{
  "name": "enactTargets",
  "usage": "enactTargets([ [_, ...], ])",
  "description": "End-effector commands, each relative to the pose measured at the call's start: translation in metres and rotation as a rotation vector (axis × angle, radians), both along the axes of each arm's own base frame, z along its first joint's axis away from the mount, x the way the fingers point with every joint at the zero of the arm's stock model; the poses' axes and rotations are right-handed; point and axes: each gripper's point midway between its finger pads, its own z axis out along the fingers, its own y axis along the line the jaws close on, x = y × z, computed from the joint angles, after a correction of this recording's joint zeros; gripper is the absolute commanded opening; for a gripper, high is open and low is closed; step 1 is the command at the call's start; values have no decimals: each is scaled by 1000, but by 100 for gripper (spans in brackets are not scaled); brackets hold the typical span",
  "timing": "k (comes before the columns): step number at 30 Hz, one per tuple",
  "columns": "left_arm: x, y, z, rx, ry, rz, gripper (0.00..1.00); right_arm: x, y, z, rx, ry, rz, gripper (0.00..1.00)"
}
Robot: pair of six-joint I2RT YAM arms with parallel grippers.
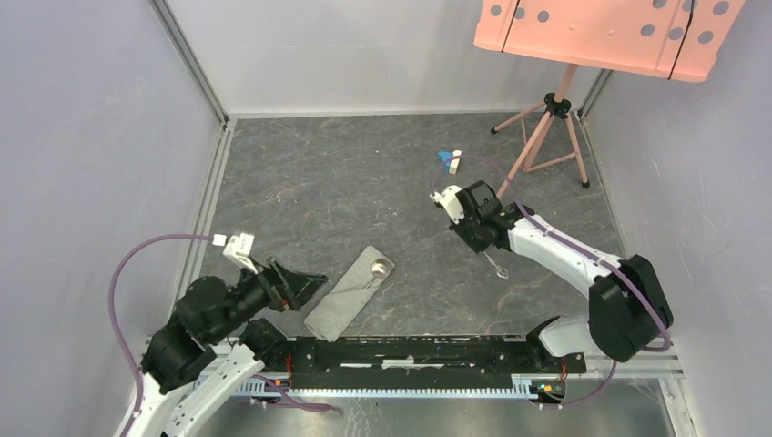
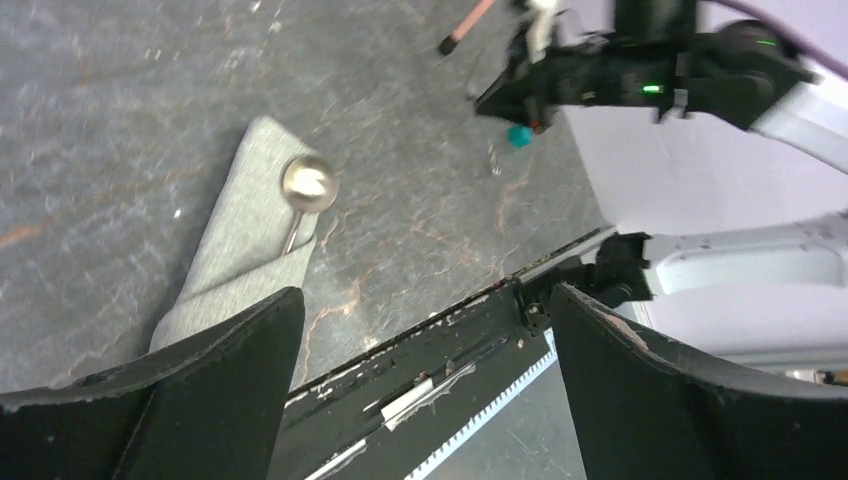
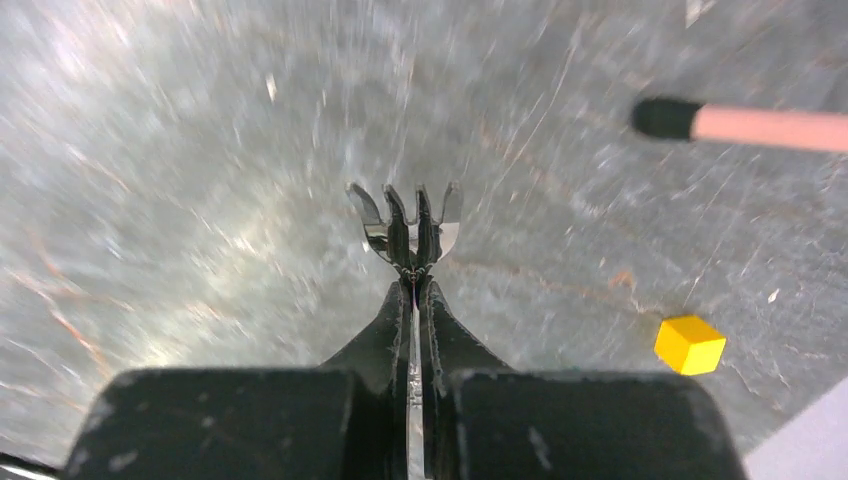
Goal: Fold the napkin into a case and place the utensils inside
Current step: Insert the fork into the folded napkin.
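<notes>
The napkin (image 1: 349, 294) lies folded into a narrow grey case (image 2: 240, 235) near the table's front, set diagonally. A silver spoon is tucked into it, with its round bowl (image 1: 380, 267) sticking out at the upper end (image 2: 308, 184). My right gripper (image 1: 489, 248) hangs over the table right of centre, shut on the fork (image 3: 406, 226). The handle runs back between the fingers and the tines stick out past the tips. My left gripper (image 1: 303, 287) hovers just left of the case, jaws wide open (image 2: 425, 300) and nothing between them.
Small blue and white blocks (image 1: 449, 160) lie at the back centre, and a yellow block (image 3: 689, 344) sits near the fork. A pink tripod stand (image 1: 544, 128) stands at the back right, one foot (image 3: 664, 117) close to my right gripper. The black base rail (image 1: 410, 350) runs along the front.
</notes>
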Motion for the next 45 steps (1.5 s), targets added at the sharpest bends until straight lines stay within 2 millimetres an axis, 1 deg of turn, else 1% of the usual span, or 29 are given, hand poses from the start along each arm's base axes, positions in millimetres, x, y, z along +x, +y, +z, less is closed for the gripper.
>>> enactTargets([
  [1, 21, -5, -38, 8, 215, 117, 97, 30, 45, 51, 318, -185, -152, 0],
  [3, 26, -8, -57, 37, 289, 137, 96, 28, 63, 55, 447, -189, -159, 0],
  [5, 28, -5, -77, 76, 381, 189, 96, 30, 78, 61, 555, -222, -139, 0],
  [6, 29, -3, -85, 95, 420, 214, 95, 32, 82, 64, 580, -251, -130, 0],
  [9, 30, 9, -105, 128, 530, 325, 95, 44, 84, 74, 677, -334, -232, 0],
  [10, 30, 13, -111, 134, 566, 369, 95, 45, 89, 77, 727, -328, -261, 0],
  [11, 29, 19, -117, 138, 603, 417, 95, 48, 96, 85, 790, -339, -284, 0],
  [13, 25, 24, -127, 134, 668, 477, 93, 50, 104, 95, 888, -331, -345, 0],
  [14, 24, 25, -132, 133, 692, 493, 90, 51, 108, 100, 926, -331, -368, 0],
  [15, 22, 26, -137, 132, 721, 511, 89, 52, 107, 103, 950, -332, -422, 0],
  [16, 20, 26, -142, 128, 746, 526, 87, 51, 109, 107, 984, -326, -459, 0],
  [18, 16, 26, -153, 128, 793, 544, 84, 47, 120, 115, 1054, -299, -482, 0],
  [21, 9, 25, -174, 127, 872, 573, 82, 39, 139, 115, 1144, -217, -552, 0],
  [23, 4, 25, -184, 126, 914, 588, 82, 34, 152, 114, 1152, -191, -581, 0],
  [26, 2, 27, -191, 128, 933, 602, 83, 33, 164, 111, 1131, -184, -665, 0],
  [28, 3, 27, -195, 122, 933, 613, 83, 31, 172, 101, 1097, -143, -749, 1],
  [29, 4, 24, -196, 111, 930, 604, 83, 30, 177, 97, 1072, -115, -779, 0],
  [31, 7, 16, -200, 85, 932, 577, 82, 28, 186, 83, 981, -77, -834, 1],
  [33, 13, 10, -199, 52, 919, 564, 76, 31, 192, 77, 878, -52, -884, 1],
  [34, 14, 9, -199, 47, 914, 561, 74, 32, 195, 73, 825, -34, -905, 0],
  [35, 15, 10, -198, 47, 911, 566, 73, 33, 201, 75, 800, -18, -911, 0],
  [36, 14, 11, -199, 52, 910, 568, 72, 32, 206, 68, 762, 5, -917, 0],
  [39, 11, 17, -203, 72, 918, 590, 70, 27, 222, 62, 757, 59, -929, 0],
  [42, 7, 22, -207, 83, 931, 613, 70, 24, 229, 54, 769, 67, -978, 0],
  [45, 4, 23, -208, 86, 937, 612, 69, 20, 235, 46, 755, 62, -1014, 0],
])
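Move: Some 29 cm to the right hand's left, 8 cm back and 6 cm below lies the mouth of the folded napkin's pocket; the spoon's bowl is 25 cm left, 4 cm back, equally low, and the tripod foot 10 cm straight ahead on the table. From the left hand, the napkin's near end is almost straight below, 2 cm back, 1 cm right and 25 cm down; the pocket mouth is 7 cm ahead, 10 cm right, 26 cm down. Carrying the fork still pinched near its tines, the right hand rises about 9 cm, sweeps some 23 cm left towards the napkin and sinks slightly at the end, rolling its left side up and turning clockwise so the handle points at the pocket. The left hand drops about 21 cm over the napkin's near end, tipping its fingers down some 50 degrees and partly closing. ##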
